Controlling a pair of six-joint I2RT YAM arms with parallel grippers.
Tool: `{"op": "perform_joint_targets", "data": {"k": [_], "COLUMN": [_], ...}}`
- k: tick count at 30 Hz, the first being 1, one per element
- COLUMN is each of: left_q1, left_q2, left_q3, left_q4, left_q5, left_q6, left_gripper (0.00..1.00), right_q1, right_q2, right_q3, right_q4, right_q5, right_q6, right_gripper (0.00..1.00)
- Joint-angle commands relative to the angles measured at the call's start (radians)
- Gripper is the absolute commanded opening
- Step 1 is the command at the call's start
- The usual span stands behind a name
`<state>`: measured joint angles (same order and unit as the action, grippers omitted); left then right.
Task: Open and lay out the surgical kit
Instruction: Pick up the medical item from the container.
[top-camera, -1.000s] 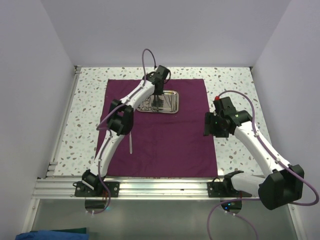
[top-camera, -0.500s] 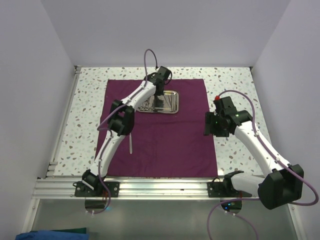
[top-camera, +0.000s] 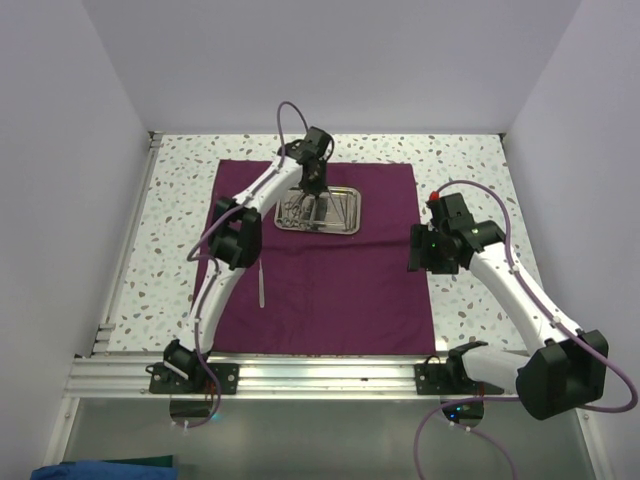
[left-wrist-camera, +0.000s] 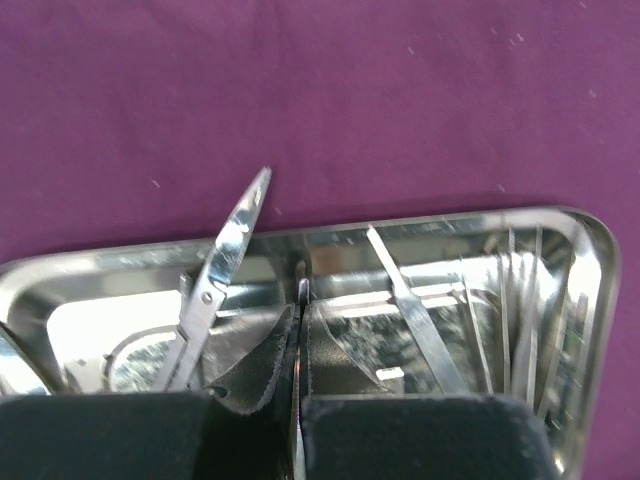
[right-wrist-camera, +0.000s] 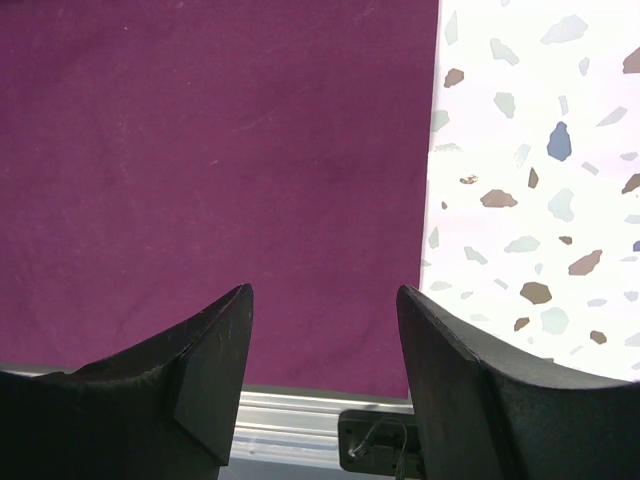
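Observation:
The surgical kit's maroon cloth (top-camera: 340, 280) lies spread flat on the table. On its far half sits a shiny steel tray (top-camera: 350, 212) holding thin silver instruments. My left gripper (top-camera: 309, 203) reaches down into the tray. In the left wrist view my left gripper (left-wrist-camera: 299, 300) is shut on a thin silver instrument seen edge-on between the pads. Scissors (left-wrist-camera: 225, 265) lean over the tray's (left-wrist-camera: 590, 290) rim beside it, and several more blades lie to the right. One long silver instrument (top-camera: 262, 285) lies on the cloth at the left. My right gripper (right-wrist-camera: 325, 300) hangs open over the cloth's (right-wrist-camera: 200, 150) right edge, holding nothing.
The speckled tabletop (top-camera: 470, 170) surrounds the cloth. White walls close in the left, right and back. An aluminium rail (top-camera: 320, 375) with both arm bases runs along the near edge and shows in the right wrist view as a rail (right-wrist-camera: 300, 415).
My left gripper has closed on the thin instrument in the tray, and its wrist has shifted slightly left. The tray has turned a little. The right arm has not moved.

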<state>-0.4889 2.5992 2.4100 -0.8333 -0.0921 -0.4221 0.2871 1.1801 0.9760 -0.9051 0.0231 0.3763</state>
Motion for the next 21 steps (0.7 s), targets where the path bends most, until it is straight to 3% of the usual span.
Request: {"op": "perform_joint_targets", "data": {"k": [1, 14, 21], "left_q1": [0.019, 0.046, 0.007], "left_q2": [-0.099, -0.27, -0.603], "left_q3": [-0.003, -0.052, -0.464], "left_q4": [-0.066, -0.082, -0.046], "left_q5": [0.135, 0.129, 0.029], "left_q6": [-0.055, -0.067, -0.063], "left_gripper": [0.0, 0.0, 0.0], "right_q1": [-0.003, -0.003, -0.005], "right_q2": [-0.034, -0.059, -0.069], "right_q3": [0.036, 0.029, 0.01], "right_q4": [-0.006, -0.008, -0.002], "right_q5": [-0.02, -0.051, -0.051], "right_q6": [-0.008, -0.005, -0.007], "right_gripper": [0.63, 0.63, 0.63]}}
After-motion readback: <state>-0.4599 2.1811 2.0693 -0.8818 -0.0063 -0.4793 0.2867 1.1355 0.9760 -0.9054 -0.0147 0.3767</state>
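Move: The left hand has its shut fingers just over the tray's far half; the tray's middle lies about 4 cm back from them and 2 cm below. In the tray, the scissors lie some 3 cm to this hand's left and 1 cm back, the pale-tipped instrument 4 cm right and 2 cm back. The laid-out instrument is roughly 23 cm back and 12 cm left on the cloth. From the right hand, the tray is about 25 cm ahead and 23 cm left. With its fingers still shut, the left hand comes up out of the tray; whether they grip a thin instrument can't be seen. It rises about 10 cm, nearly straight up after a small pull back, then sweeps some 5 cm back and a little left, over the tray towards the robot's side, the fingers tilting sideways by under ten degrees. ##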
